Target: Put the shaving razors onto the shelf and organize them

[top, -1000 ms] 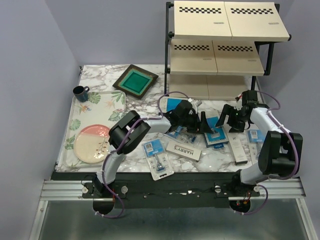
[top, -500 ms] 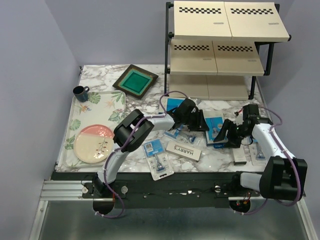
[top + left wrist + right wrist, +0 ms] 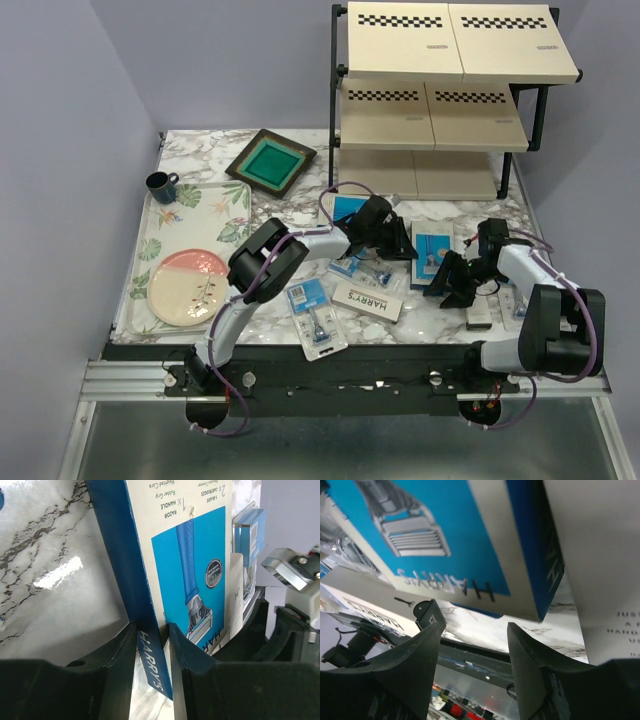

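Note:
A dark-blue razor box lies mid-table, and my left gripper is shut on its left edge. In the left wrist view the box has its blue side squeezed between the two jaws of the gripper. My right gripper stands open just in front of the same box, whose corner lies beyond its tips. Another dark-blue box, two white HARRY'S boxes and blister packs lie around. The shelf stands behind.
A floral tray at the left holds a pink plate and a dark mug. A dark square frame with a green centre lies at the back. A white box lies right of my right gripper.
The left jaws have closed onto the dark-blue box's edge. The right gripper has come forward and down to the box's near side, its jaws somewhat narrower.

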### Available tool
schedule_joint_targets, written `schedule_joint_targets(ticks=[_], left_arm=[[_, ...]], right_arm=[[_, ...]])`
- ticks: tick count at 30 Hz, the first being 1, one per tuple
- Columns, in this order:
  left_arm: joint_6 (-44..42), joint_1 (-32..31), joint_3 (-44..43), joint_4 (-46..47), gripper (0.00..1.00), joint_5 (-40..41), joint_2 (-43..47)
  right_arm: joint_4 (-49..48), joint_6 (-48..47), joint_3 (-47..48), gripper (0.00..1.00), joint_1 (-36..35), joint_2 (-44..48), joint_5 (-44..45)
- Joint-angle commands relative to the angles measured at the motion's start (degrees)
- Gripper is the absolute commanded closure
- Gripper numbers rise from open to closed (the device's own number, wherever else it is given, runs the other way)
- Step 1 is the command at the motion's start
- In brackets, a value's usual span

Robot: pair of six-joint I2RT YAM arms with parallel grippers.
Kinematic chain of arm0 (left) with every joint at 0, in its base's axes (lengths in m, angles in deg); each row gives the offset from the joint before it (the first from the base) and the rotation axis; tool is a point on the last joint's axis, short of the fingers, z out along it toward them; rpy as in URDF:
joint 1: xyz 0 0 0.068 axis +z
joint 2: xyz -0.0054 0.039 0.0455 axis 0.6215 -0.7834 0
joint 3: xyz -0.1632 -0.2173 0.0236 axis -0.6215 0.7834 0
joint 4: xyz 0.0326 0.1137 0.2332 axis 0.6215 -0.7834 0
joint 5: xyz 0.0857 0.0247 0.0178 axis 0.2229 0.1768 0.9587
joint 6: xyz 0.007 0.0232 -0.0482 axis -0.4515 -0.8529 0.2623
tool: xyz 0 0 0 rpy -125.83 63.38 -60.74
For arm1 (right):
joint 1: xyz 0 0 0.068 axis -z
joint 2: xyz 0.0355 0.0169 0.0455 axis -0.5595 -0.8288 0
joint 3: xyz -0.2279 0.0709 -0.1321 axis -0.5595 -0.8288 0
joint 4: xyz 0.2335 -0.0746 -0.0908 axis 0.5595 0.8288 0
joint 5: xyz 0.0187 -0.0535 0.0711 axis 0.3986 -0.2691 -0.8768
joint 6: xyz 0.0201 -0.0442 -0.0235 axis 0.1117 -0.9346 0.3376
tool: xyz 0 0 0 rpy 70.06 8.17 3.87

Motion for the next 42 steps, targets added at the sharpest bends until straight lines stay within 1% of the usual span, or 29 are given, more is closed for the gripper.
schedule_joint_targets(ticks=[1, 4, 5, 9, 10, 11, 13, 14, 16, 17, 18, 19, 20, 23, 25, 29, 33, 38, 39, 42], left_arm=[[-0.4, 1.1, 2.8, -3.0, 0.69, 2.3, 0.5], [0.0, 1.1, 3.6, -2.6, 0.71, 2.2, 0.8], [0.2, 1.2, 4.2, -2.3, 0.72, 1.8, 0.9], [0.5, 1.4, 5.9, 2.9, 0.72, -1.0, 1.2], [1.0, 1.5, 6.2, 3.6, 0.71, -1.5, 1.4], [1.1, 1.5, 6.5, 4.3, 0.7, -2.1, 1.3], [1.2, 1.4, 6.8, 5.2, 0.68, -2.4, 1.2], [1.2, 1.5, 6.9, 5.3, 0.64, -2.5, 1.1], [1.2, 1.5, 6.9, 5.7, 0.6, -2.6, 1.2], [1.1, 1.6, 7.1, 5.9, 0.52, -2.7, 1.2], [1.1, 1.5, 7.1, 6.4, 0.47, -2.6, 1.2], [1.1, 1.6, 7.2, 6.4, 0.4, -2.2, 1.5], [1.3, 1.6, 7.4, 6.3, 0.24, -2.0, 1.7], [2.6, 1.8, 9.1, 8.6, 0.08, -2.2, 3.3], [4.0, 1.9, 9.8, 10.7, 0.02, -3.9, 4.4], [6.2, 2.3, 11.7, 12.4, 0.02, -6.7, 5.3], [8.5, 3.0, 13.0, 14.1, 0.02, -7.9, 4.9], [12.7, 3.2, 13.8, 19.0, 0.02, -10.3, 3.3], [13.2, 3.2, 13.7, 21.8, 0.02, -11.2, 3.1], [13.6, 3.0, 12.4, 26.1, 0.02, -12.5, 2.0]], right_arm=[[-5.0, 4.3, -1.1, 0.37, 0.4, -1.5, 0.2], [-7.8, 6.3, -1.6, 0.4, 0.6, -1.6, 0.0], [-8.6, 6.6, -1.7, 0.44, 0.6, -1.6, -0.1], [-13.2, 7.4, -2.7, 0.49, 0.7, -0.7, -0.9], [-14.3, 7.5, -3.1, 0.53, 0.7, -0.8, -1.7], [-15.2, 7.6, -4.2, 0.62, 0.8, -0.8, -2.3], [-16.9, 7.6, -4.7, 0.7, 0.9, -0.8, -3.7], [-17.1, 7.5, -4.7, 0.78, 0.9, -0.7, -3.8], [-17.4, 6.4, -4.3, 0.86, 1.0, -0.8, -4.0], [-17.2, 6.2, -4.0, 0.92, 1.2, -1.0, -3.8], [-17.0, 5.8, -3.4, 0.93, 1.4, -0.8, -3.6], [-16.9, 5.2, -3.2, 0.97, 1.5, -0.8, -3.5], [-16.6, 4.8, -2.8, 0.99, 1.7, -0.2, -3.6], [-16.0, 4.1, -1.7, 0.99, 2.3, 2.2, -5.2], [-16.0, 4.6, -1.7, 0.99, 2.5, 3.8, -6.9], [-17.3, 7.4, -2.5, 0.99, 2.7, 7.0, -9.9], [-19.4, 9.6, -3.6, 0.99, 3.3, 8.9, -12.5], [-22.6, 11.1, -5.4, 0.99, 5.4, 7.4, -15.5], [-23.8, 11.1, -5.7, 0.99, 5.8, 6.9, -15.6], [-25.0, 10.1, -5.5, 0.99, 6.0, 5.3, -15.3]])
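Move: The blue razor box is between the hands. Its middle lies about 9 cm ahead and 4 cm left of the right gripper, a centimetre or so below it, and some 5 cm right and 3 cm back from the left gripper, which already grips its left edge. The slim white box lies roughly 6 cm right and 4 cm back from the right gripper; the long HARRY'S box lies about 20 cm left and 5 cm back from it. Keep the left gripper's pinch on the blue box's left edge, easing about 1.5 cm left, then open it wide and lift some 3 cm, left open around that edge. Meanwhile sink the right gripper slightly and shut its empty fingers while moving forward to the box's near end, then go on forward, about 6 cm in all, and up some 5 cm from its lowest, tipping 20 degrees, to hook the fingertips under that end and lever it up. ##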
